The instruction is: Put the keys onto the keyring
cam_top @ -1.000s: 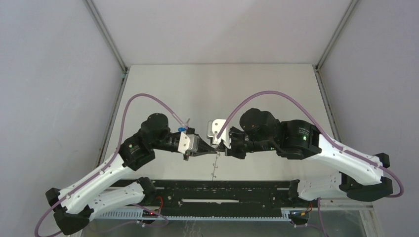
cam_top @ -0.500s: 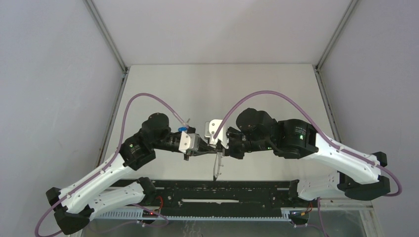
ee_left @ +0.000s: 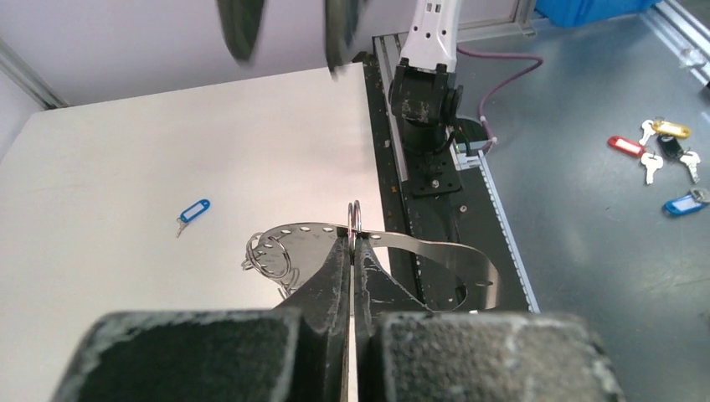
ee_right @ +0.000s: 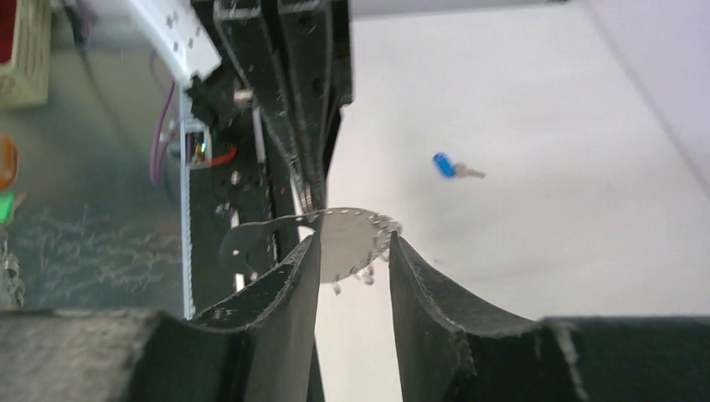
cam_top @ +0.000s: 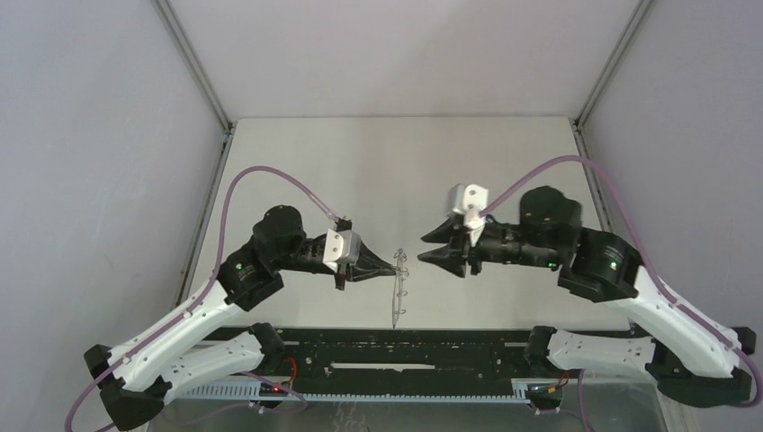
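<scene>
The keyring (ee_left: 435, 247), a thin grey metal plate with small wire loops along its rim, hangs off the table. My left gripper (ee_left: 353, 239) is shut on its rim at one wire loop. From above the keyring (cam_top: 399, 292) shows edge-on, just below the left gripper (cam_top: 392, 267). My right gripper (cam_top: 425, 247) stands open a short way right of it, touching nothing. In the right wrist view the keyring (ee_right: 352, 239) lies beyond the open right gripper (ee_right: 353, 244). One of the keys (ee_left: 194, 210), with a blue tag, lies on the table; it also appears as the key (ee_right: 444, 165).
The black rail (cam_top: 414, 346) runs along the table's near edge, under the keyring. Beyond it, on the grey floor, lie loose keys with red, yellow and blue tags (ee_left: 666, 146). Grey walls close in the white table (cam_top: 405, 162) on three sides.
The right gripper has opened, let go of the keyring and pulled back to the right. The left gripper stays shut on the keyring, which now hangs from it alone.
</scene>
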Controlling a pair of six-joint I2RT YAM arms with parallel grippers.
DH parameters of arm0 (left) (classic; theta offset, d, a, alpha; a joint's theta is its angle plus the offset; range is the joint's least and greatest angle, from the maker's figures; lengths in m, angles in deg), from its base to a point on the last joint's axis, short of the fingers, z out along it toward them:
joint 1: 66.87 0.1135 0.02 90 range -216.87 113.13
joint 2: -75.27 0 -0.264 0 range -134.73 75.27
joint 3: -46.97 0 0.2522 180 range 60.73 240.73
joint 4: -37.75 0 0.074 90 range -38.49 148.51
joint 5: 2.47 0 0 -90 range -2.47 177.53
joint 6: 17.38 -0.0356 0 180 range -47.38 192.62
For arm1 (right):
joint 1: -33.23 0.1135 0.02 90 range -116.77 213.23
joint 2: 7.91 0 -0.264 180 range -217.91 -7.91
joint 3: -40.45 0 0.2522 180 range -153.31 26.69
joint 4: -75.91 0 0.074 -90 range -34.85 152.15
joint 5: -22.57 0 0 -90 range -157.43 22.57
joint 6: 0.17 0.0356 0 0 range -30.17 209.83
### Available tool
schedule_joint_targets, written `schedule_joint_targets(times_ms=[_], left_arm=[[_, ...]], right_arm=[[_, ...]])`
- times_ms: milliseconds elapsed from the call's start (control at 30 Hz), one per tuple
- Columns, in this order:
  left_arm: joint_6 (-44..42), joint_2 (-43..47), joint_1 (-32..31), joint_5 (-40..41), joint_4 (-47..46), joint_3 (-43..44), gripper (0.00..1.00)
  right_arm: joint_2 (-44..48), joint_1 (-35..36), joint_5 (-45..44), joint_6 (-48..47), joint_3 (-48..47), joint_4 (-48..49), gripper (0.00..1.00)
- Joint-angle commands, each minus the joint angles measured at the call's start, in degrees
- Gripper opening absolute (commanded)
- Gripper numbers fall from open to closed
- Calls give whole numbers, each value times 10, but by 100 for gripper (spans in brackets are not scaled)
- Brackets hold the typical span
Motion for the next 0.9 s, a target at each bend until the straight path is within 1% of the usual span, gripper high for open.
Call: schedule_joint_targets(times_ms=[0, 167, 267, 300, 333, 367, 400, 467, 567, 667, 700, 733, 767, 800, 867], left_arm=[[65, 12, 5, -3, -75, -14, 0], [92, 17, 5, -1, -115, -17, 0], [79, 18, 5, 2, -109, -13, 0], [63, 17, 5, 10, -97, -11, 0], [44, 17, 5, 23, -80, -10, 0], [26, 16, 4, 40, -64, -9, 0], [10, 14, 5, 55, -48, -8, 0], [-16, 9, 5, 73, -10, -5, 0], [-32, 5, 11, 88, 35, -2, 0], [-27, 2, 23, 95, 70, -4, 0], [-26, -2, 30, 95, 82, -3, 0], [-24, -7, 36, 95, 94, -1, 0], [-24, -13, 42, 95, 108, 3, 0], [-24, -18, 47, 95, 120, 6, 0], [-30, -24, 56, 98, 138, 10, 0]], right_arm=[[47, -56, 101, 56, 25, 112, 45], [49, -77, 122, 64, 38, 111, 46], [56, -101, 112, 78, 49, 116, 46], [57, -114, 96, 85, 55, 119, 47], [55, -132, 72, 96, 62, 121, 51], [49, -152, 38, 110, 66, 119, 58], [38, -173, 8, 127, 70, 111, 61], [18, -230, -37, 168, 83, 99, 65], [-6, -289, -107, 217, 130, 108, 66], [-32, -343, -189, 256, 193, 158, 66], [-44, -360, -205, 273, 203, 166, 69], [-58, -373, -224, 285, 209, 173, 72], [-78, -381, -253, 296, 215, 186, 74], [-98, -390, -273, 312, 219, 195, 74], [-152, -411, -280, 333, 230, 223, 73]])
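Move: The key with the blue tag that my right hand goes for lies on the table about 26 cm ahead of that hand, 19 cm to its right and 35 cm below. The second blue-tagged key lies some 41 cm to the left of it, about level with it. The metal keyring plate hangs in my left fingers, its middle roughly 6 cm back from my right hand, 6 cm left and 9 cm lower. From my left hand, the first key is about 27 cm ahead, 25 cm right and 30 cm down. With my right hand, already clear of the keyring, I rise some 4 cm, then sweep forward about 20 cm, down and to the right towards the nearer blue-tagged key, swinging clockwise some 65 degrees, tipping the fingers down and opening them wider. My left hand keeps its pinch on the keyring, lifts slightly, then eases down and forward. ##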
